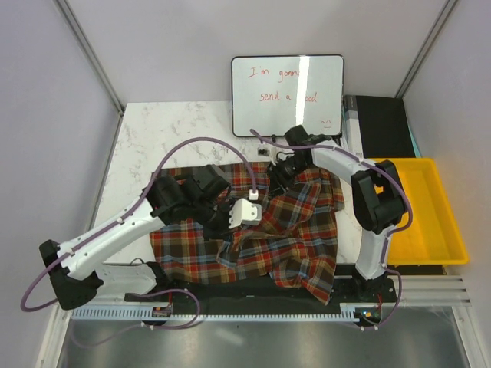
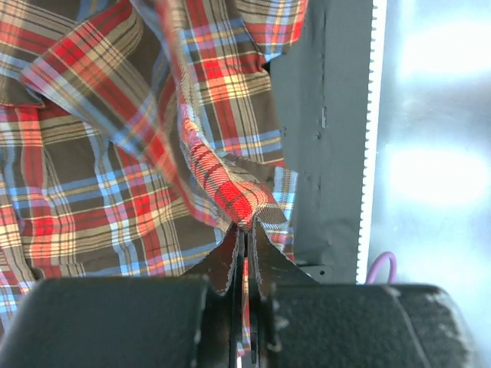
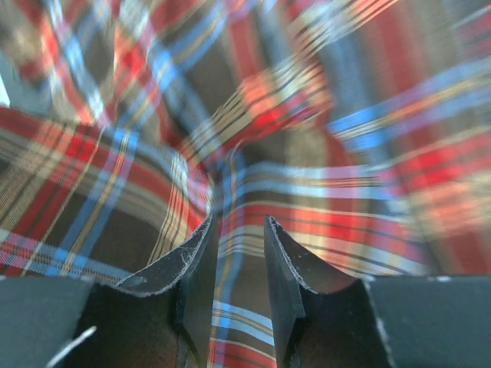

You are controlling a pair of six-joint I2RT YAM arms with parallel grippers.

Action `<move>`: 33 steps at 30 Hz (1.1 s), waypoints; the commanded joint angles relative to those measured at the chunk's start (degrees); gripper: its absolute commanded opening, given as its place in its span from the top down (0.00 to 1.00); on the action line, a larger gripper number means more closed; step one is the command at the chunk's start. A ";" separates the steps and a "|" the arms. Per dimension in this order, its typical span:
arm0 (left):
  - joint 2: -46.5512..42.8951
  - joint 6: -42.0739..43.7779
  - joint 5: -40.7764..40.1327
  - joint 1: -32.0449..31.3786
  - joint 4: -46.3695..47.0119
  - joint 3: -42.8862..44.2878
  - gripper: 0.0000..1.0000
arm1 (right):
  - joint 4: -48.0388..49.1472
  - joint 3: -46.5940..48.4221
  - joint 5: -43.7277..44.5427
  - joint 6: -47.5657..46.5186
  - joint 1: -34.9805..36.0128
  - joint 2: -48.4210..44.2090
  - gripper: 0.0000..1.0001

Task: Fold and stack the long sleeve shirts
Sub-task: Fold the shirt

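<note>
One plaid long sleeve shirt point(image 1: 295, 230) in red, brown and blue checks lies rumpled across the middle of the table. My left gripper point(image 1: 228, 220) is over its left-centre part. In the left wrist view this gripper point(image 2: 247, 228) is shut on a raised fold of the shirt point(image 2: 115, 153), with cloth pinched between the pads. My right gripper point(image 1: 278, 175) is at the shirt's far edge. In the right wrist view its jaws point(image 3: 238, 224) stand a little apart, held above the blurred plaid cloth point(image 3: 345, 153), which shows in the gap.
A whiteboard point(image 1: 288, 93) with red writing leans at the back. A yellow bin point(image 1: 426, 211) stands to the right, with a black box point(image 1: 383, 126) behind it. A dark mat point(image 1: 253, 303) and a toothed rail point(image 2: 374, 138) run along the near edge.
</note>
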 commanded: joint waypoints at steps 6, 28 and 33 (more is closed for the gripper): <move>5.12 -4.74 -3.19 -1.67 0.66 12.64 0.98 | -7.81 -4.63 2.91 -11.04 4.18 5.91 0.65; 23.48 -5.27 13.24 44.79 9.98 3.86 0.98 | -22.85 17.96 10.73 -15.62 -11.47 4.50 0.11; 29.90 -3.60 15.26 51.93 8.22 4.30 0.98 | -22.76 16.99 9.94 -15.80 -11.38 5.73 0.10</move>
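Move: My left hand still pinches a shirt flap, well above the cloth; the shirt's far left part, where I carry it, lies about 20 cm ahead, 12 cm to the left and 19 cm below. The bunched near-right sleeve is about 14 cm back and 22 cm to the right of that hand. From my empty right hand, the shirt's upper-right fold lies some 6 cm ahead, 10 cm right and 8 cm down; the whiteboard's middle is about 28 cm ahead and 5 cm right. Keeping its pinch, my left hand lifts the flap a few centimetres with a slight drift right, then sweeps it forward, left and down towards the shirt's far left part, ending about 20 cm farther out and turned some 50 degrees counter-clockwise. My right hand dips back and down about 7 cm each way, low over the shirt's middle, then opens wide as it rises forward and right to hover over the upper-right fold. ##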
